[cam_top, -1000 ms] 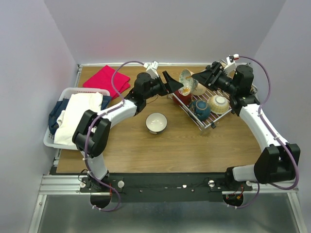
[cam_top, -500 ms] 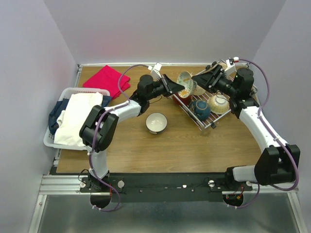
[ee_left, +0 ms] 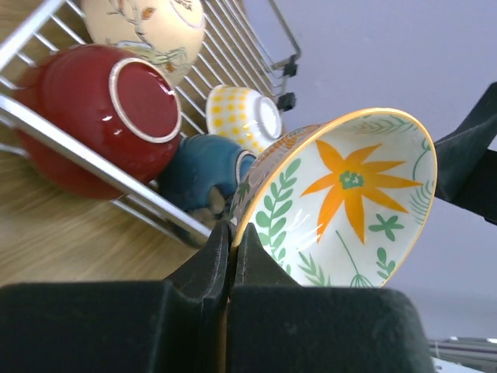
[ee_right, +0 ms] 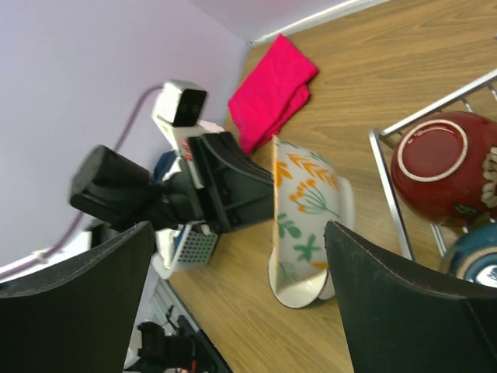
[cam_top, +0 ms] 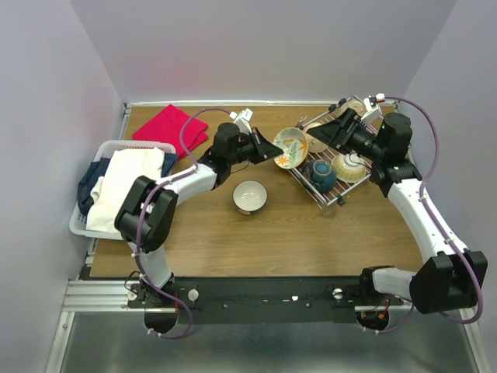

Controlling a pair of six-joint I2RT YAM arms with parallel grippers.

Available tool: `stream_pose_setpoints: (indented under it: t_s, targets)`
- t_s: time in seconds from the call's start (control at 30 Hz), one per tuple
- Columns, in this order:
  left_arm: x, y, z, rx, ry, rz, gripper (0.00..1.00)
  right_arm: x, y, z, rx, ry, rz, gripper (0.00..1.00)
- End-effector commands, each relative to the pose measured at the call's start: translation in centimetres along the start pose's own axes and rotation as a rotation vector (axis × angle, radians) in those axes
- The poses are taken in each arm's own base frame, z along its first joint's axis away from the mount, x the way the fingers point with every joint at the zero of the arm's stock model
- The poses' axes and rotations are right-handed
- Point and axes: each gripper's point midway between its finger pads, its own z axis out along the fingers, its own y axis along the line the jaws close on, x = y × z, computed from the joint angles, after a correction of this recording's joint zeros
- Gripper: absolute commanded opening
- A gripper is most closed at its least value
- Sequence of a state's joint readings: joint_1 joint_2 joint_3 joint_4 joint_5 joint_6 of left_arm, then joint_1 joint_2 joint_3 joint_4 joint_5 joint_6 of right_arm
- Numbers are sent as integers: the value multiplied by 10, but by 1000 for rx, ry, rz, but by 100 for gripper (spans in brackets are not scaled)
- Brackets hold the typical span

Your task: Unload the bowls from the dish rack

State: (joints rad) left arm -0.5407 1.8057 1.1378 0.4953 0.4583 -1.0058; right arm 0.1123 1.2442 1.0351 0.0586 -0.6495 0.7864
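Note:
My left gripper is shut on the rim of a floral-patterned bowl, holding it tilted in the air just left of the dish rack. Facing that bowl from the right, my right gripper stands open and holds nothing. Bowls left in the rack lie upside down: red, teal, yellow-dotted and cream. A white bowl stands upright on the table.
A red cloth lies at the table's back left. A white basket of laundry sits at the left edge. The two arms nearly meet above the rack's left end.
My left gripper has shut on the floral bowl's rim and lowered it a little. My right gripper has opened, let the bowl go and drawn back a little.

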Motion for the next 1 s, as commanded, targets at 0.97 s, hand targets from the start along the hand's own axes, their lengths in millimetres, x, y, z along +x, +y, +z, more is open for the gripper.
stream_pose_setpoints:
  t_s: [0.97]
  targets:
    - [-54, 139, -173, -854, 64, 231, 0, 30, -77, -53, 428, 109, -285, 100]
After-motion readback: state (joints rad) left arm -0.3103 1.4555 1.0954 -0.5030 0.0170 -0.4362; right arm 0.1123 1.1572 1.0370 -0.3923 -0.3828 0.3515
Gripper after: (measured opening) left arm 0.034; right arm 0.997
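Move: The left hand already pinches the flower bowl's rim, high beside the rack; the white bowl standing on the table lies about 9 cm to its left, 5 cm back and 17 cm below. On the rack, the red bowl is some 11 cm ahead and 7 cm right of this hand, the blue bowl 3 cm ahead and 16 cm right. From the open right hand, the blue bowl is roughly 5 cm ahead, 2 cm right and 24 cm down; the red bowl is 14 cm ahead and 6 cm left, the yellow-dotted bowl 8 cm ahead and 12 cm right. Keeping its pinch on the flower bowl's rim, the left hand swings some 23 cm left, away from the rack and past the far side of the white bowl, rising slightly before it sinks to finish about 7 cm lower, while its fingers tip down by roughly 50 degrees. The emptied right hand stays wide open and sinks about 7 cm, drifting 5 cm right and tipping its fingers down, so that it draws nearer the blue bowl without touching it. ##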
